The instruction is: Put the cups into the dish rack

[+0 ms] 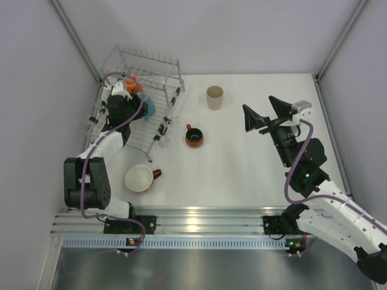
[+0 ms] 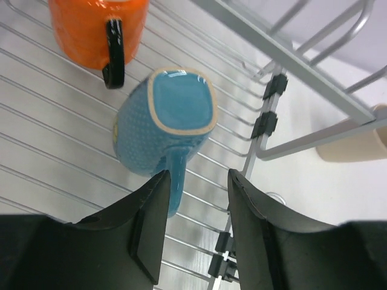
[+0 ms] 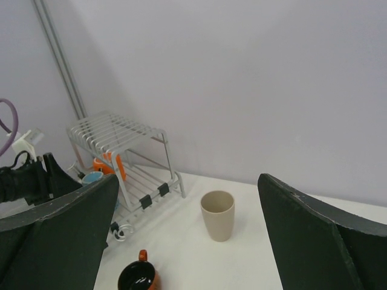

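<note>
The dish rack [image 1: 158, 69] stands at the back left. An orange mug [image 2: 91, 24] and a light blue mug [image 2: 166, 121] lie on its wires. My left gripper [image 2: 198, 181] hovers open over the blue mug's handle, which lies just beside the left finger; nothing is pinched. On the table stand a beige tumbler [image 1: 214, 97], a small dark red-handled mug [image 1: 194, 138] and a wide white red-handled cup [image 1: 140, 178]. My right gripper [image 1: 263, 112] hangs wide open to the right of the tumbler [image 3: 217, 214], holding nothing.
The rack's raised upper shelf [image 3: 115, 130] overhangs the mugs. Grey walls enclose the table on three sides. A metal rail [image 1: 199, 217] runs along the near edge by the arm bases.
</note>
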Robot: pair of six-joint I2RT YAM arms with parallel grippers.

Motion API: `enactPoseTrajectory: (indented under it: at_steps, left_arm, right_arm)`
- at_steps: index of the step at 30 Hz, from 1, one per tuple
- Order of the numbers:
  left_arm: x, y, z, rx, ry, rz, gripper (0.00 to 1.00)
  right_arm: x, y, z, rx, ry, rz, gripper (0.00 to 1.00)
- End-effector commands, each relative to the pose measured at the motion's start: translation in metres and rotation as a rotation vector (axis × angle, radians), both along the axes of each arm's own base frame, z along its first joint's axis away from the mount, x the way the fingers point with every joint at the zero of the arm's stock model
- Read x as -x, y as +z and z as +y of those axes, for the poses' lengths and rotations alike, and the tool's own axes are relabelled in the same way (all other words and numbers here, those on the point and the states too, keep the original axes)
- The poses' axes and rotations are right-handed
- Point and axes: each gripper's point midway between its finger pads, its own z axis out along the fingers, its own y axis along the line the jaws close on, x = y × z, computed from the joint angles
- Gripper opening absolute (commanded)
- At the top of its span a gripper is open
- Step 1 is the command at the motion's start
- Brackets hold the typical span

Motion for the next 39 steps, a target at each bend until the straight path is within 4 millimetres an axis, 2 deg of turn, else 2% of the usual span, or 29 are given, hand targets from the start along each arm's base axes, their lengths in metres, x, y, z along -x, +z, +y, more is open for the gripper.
enactPoseTrajectory:
  at_steps: [1,3,7,10,11,13,14,17,20,24,31,39]
  left_arm:
    - [0.009,0.036,0.011,0.113,0.017,-0.067,0.49]
    - [0.013,0.04,0.012,0.177,0.014,-0.061,0.49]
    - [0.021,0.047,0.034,0.282,0.062,-0.045,0.48]
    - [0.019,0.045,0.036,0.364,0.037,-0.014,0.27]
    - [0.012,0.039,0.036,0.417,0.031,0.012,0.1]
    - [0.009,0.036,0.03,0.497,-0.01,0.047,0.0]
    - [0.003,0.028,0.029,0.529,-0.013,0.075,0.0]
    - [-0.002,0.02,0.024,0.639,-0.022,0.1,0.0]
    - [-0.008,0.013,0.029,0.663,0.009,0.107,0.0]
    - [-0.014,-0.011,0.033,0.67,0.043,0.16,0.0]
    - [-0.038,-0.023,0.04,0.648,0.056,0.174,0.0]
    - [-0.061,-0.024,0.034,0.628,0.023,0.165,0.0]
  right_arm:
    - [0.003,0.007,-0.006,-0.011,-0.017,-0.024,0.99]
    - [0.004,0.006,-0.006,-0.011,-0.017,-0.024,0.99]
    - [0.005,0.008,-0.007,-0.014,-0.017,-0.027,0.99]
    - [0.005,0.007,-0.007,-0.016,-0.016,-0.026,0.99]
    - [0.005,0.007,-0.006,-0.016,-0.015,-0.025,0.99]
    - [0.005,0.008,-0.006,-0.015,-0.013,-0.026,0.99]
    - [0.005,0.008,-0.006,-0.016,-0.014,-0.025,1.0]
    - [0.004,0.008,-0.007,-0.013,-0.017,-0.026,0.99]
    - [0.005,0.008,-0.007,-0.014,-0.02,-0.025,1.0]
    - [0.005,0.01,-0.007,-0.016,-0.019,-0.027,0.99]
    - [0.005,0.012,-0.007,-0.017,-0.017,-0.03,0.99]
    - [0.003,0.011,-0.006,-0.014,-0.021,-0.027,0.99]
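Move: Just ahead of the left hand, about 5 cm out, 1 cm to its left and 4 cm lower, the blue cup stands in the dish rack. The orange cup is about 7 cm beyond the blue cup and 5 cm to the left of it; the rack's right side rail is level with the blue cup, about 7 cm to the right of it and lower. From the idle right hand the blue cup lies roughly 22 cm ahead, 40 cm left and 27 cm below. Backing off the blue cup's handle side, the left hand lifts and swings left about 5 cm, shutting its half-open fingers, then sinks some 9 cm beside the cup while rolling its left side down nearly 40 degrees and tipping its point lower. Finally it drives forward roughly 4 cm, closed fingertips pushing against the cup's near left side. ##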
